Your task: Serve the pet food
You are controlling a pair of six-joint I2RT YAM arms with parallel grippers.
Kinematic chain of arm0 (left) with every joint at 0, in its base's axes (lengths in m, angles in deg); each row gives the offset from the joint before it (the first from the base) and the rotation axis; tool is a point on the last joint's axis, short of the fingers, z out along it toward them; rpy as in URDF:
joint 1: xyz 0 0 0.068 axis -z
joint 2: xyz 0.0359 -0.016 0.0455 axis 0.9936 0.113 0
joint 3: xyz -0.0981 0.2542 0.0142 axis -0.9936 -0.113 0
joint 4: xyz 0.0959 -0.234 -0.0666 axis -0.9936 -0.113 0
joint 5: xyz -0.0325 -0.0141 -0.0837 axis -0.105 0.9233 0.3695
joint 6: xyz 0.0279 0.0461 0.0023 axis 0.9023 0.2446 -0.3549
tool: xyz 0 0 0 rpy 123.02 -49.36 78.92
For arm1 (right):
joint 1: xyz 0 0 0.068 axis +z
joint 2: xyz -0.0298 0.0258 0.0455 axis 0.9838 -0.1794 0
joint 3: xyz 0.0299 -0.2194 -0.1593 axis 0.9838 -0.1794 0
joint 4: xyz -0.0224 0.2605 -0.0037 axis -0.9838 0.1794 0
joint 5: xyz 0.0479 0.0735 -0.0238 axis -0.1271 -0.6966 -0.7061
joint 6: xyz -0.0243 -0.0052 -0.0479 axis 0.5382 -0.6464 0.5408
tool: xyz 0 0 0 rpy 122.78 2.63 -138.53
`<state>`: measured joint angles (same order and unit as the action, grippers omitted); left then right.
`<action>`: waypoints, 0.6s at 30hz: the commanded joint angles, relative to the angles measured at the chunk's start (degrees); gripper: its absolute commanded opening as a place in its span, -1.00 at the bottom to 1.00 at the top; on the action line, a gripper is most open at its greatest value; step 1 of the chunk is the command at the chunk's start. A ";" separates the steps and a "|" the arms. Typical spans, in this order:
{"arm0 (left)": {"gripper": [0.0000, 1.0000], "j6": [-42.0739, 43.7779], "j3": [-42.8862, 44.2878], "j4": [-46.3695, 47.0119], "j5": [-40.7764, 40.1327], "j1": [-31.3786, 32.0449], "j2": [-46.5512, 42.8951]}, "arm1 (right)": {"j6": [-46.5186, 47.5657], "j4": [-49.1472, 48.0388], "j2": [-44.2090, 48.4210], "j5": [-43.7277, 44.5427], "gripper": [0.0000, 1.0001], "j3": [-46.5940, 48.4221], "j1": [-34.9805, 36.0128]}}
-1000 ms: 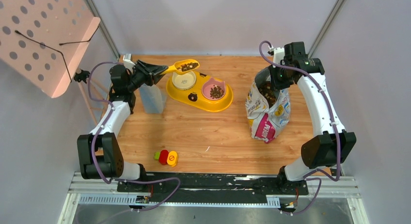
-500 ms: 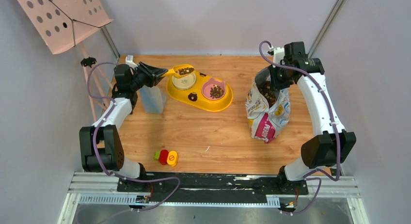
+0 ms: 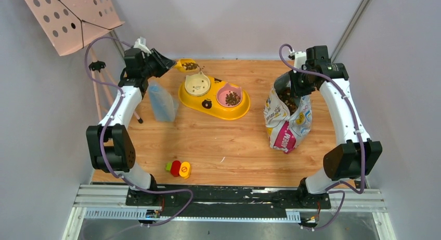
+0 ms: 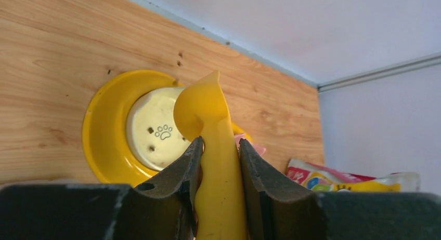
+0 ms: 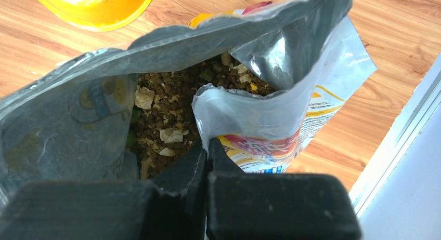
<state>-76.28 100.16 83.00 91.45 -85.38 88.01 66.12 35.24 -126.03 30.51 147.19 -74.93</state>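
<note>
My left gripper (image 3: 169, 65) (image 4: 220, 142) is shut on the handle of a yellow scoop (image 3: 186, 66) (image 4: 207, 107). The scoop carries dark brown pet food (image 3: 191, 66) and hangs just behind the cream bowl (image 3: 197, 84) (image 4: 153, 131) of a yellow double feeder (image 3: 195, 102). More kibble lies in the feeder's pink bowl (image 3: 232, 98). At the right, my right gripper (image 3: 297, 87) (image 5: 207, 142) is shut on the rim of the white printed bag (image 3: 287, 119) (image 5: 270, 112). The bag stands open, with kibble (image 5: 166, 118) showing inside.
A pale blue translucent container (image 3: 162, 101) stands left of the feeder, under my left arm. A small red, yellow and green object (image 3: 178, 169) lies near the front edge. A pink perforated panel on a stand (image 3: 73, 14) hangs at the back left. Walls close in behind and at both sides.
My left arm has drawn back with the loaded scoop, from over the cream bowl to just behind it. The pink panel has swung upward. The right arm has not moved.
</note>
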 commanded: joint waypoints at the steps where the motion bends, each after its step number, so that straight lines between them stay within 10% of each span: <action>1: -1.00 12.10 4.21 -8.05 -5.49 3.77 0.98 | -0.56 -3.74 0.95 -1.29 -1.00 -0.86 -0.76; 18: -1.00 27.50 8.88 -14.88 -16.21 11.41 3.31 | -0.56 -3.97 2.11 -1.81 -1.00 -2.39 -2.95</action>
<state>-56.30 104.95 67.06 78.71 -76.48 91.13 66.08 34.17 -125.41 29.33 145.04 -77.38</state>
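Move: The scoop in the left gripper is already tipping kibble out. The white bowl it serves lies about 8 cm ahead of the left hand, 8 cm to its right and some 21 cm below. At much the same level, the pink bowl is roughly 15 cm farther right and 5 cm nearer than the white one; the pale blue container stands about 7 cm back and 7 cm left of the hand. From the right hand, the white bowl is some 21 cm ahead and 44 cm left. Keeping its grip on the yellow scoop's handle, the left hand sinks about 6 cm towards the white bowl while shifting some 3 cm to its right and slightly back, bringing the scoop down low at the bowl's left side, the descent easing out at the end. All the while the wrist goes on rolling by some 25 degrees, left side up, so the scoop turns over to its right and empties into the bowl, while the right hand keeps its pinch on the food bag's rim, drifting only about a centimetre right. ##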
